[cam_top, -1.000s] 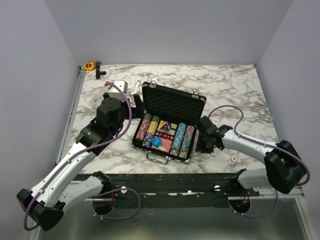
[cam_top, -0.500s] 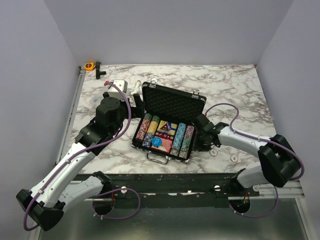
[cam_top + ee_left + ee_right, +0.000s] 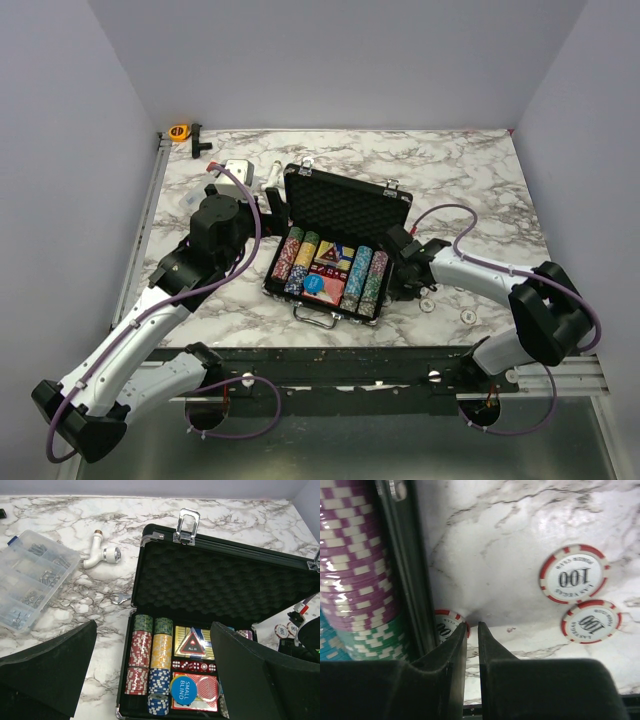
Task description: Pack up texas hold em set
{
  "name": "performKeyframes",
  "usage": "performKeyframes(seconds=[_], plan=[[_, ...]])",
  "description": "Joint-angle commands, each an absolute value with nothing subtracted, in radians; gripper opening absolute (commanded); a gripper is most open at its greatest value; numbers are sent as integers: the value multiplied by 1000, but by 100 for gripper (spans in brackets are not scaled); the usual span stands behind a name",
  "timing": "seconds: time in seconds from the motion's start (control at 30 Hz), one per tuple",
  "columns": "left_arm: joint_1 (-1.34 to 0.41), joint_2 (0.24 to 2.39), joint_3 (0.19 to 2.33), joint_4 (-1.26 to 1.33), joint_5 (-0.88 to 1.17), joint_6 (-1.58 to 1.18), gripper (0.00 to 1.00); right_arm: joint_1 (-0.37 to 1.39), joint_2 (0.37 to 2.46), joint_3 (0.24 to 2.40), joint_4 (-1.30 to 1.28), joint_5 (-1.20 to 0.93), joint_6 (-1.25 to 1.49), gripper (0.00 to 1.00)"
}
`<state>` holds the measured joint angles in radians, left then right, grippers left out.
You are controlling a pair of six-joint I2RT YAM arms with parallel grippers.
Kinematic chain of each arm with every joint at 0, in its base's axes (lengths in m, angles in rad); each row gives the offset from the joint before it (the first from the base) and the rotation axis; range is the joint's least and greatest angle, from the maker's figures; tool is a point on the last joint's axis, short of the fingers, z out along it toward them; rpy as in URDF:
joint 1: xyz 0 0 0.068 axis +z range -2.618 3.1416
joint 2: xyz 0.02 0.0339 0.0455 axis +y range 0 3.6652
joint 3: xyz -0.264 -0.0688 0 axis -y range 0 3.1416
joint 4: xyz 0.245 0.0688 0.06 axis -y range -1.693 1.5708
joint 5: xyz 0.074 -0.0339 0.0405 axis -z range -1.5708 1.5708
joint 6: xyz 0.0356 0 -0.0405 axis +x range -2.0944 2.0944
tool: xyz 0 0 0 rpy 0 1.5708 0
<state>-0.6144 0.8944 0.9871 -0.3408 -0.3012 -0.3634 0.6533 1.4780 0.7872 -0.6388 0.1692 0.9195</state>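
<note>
The black silver-trimmed briefcase [image 3: 347,208] stands open mid-table, foam lid [image 3: 225,582] raised. Rows of multicoloured poker chips [image 3: 151,662] fill it, with a red card deck [image 3: 207,694] and a blue "small blind" disc [image 3: 183,690]. My left gripper [image 3: 155,680] hovers open by the case's far left corner, holding nothing. My right gripper [image 3: 472,626] is down on the table against the case's right wall, jaws narrowed to a thin slit. A loose red-and-white chip [image 3: 445,625] lies against the left fingertip; I cannot tell if its rim is pinched. Two more loose chips [image 3: 573,573] [image 3: 590,621] lie further right.
A clear plastic compartment box [image 3: 30,577] and a white pipe fitting [image 3: 100,555] lie left of the case, with a small metal piece [image 3: 120,598] by its corner. An orange tape measure [image 3: 179,131] sits at the far left corner. The table's front edge runs close behind my right gripper.
My right gripper's jaws have narrowed. The left arm has not moved.
</note>
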Motion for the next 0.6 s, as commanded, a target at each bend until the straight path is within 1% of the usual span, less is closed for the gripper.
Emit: performKeyframes(seconds=[0.0, 0.3, 0.4, 0.43, 0.5, 0.53, 0.57], plan=[[-608, 876, 1015, -353, -281, -361, 94, 652, 1523, 767, -826, 326, 976, 16], [-609, 869, 1015, -354, -277, -360, 94, 627, 1470, 781, -951, 427, 1082, 15], [-609, 866, 1015, -353, -272, -362, 94, 624, 1413, 795, -898, 396, 1026, 16], [-609, 865, 1015, -353, -271, -362, 94, 624, 1390, 798, -869, 371, 996, 18], [-609, 867, 1015, -353, -273, -362, 94, 624, 1342, 803, -830, 329, 959, 35], [-609, 866, 1015, -353, -273, -361, 95, 623, 1318, 803, -815, 311, 942, 43], [-608, 867, 1016, -354, -272, -360, 94, 624, 1299, 802, -803, 295, 928, 48]])
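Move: A white 100 chip lies against the open case's right wall, its middle some 2 cm left of and 1 cm behind my right hand point, about 1 cm below; my left fingertip there covers its edge. A touching pair of 100 chips lies to the right: one about 7 cm right and 3 cm ahead, the other some 8 cm right and level. The purple stack stands about 6 cm left, 5 cm ahead. From my left hand the chip is roughly 27 cm right, 10 cm back, 30 cm down. Fingers nearly shut and low on the table, I drag the chip by its edge with my right hand, about 5 cm to the right and slightly back, away from the case wall towards the pair. The fingertips swing some 10 degrees to the right and the hand turns a little clockwise; then I rise about 1 cm and part the fingers over the chip. ##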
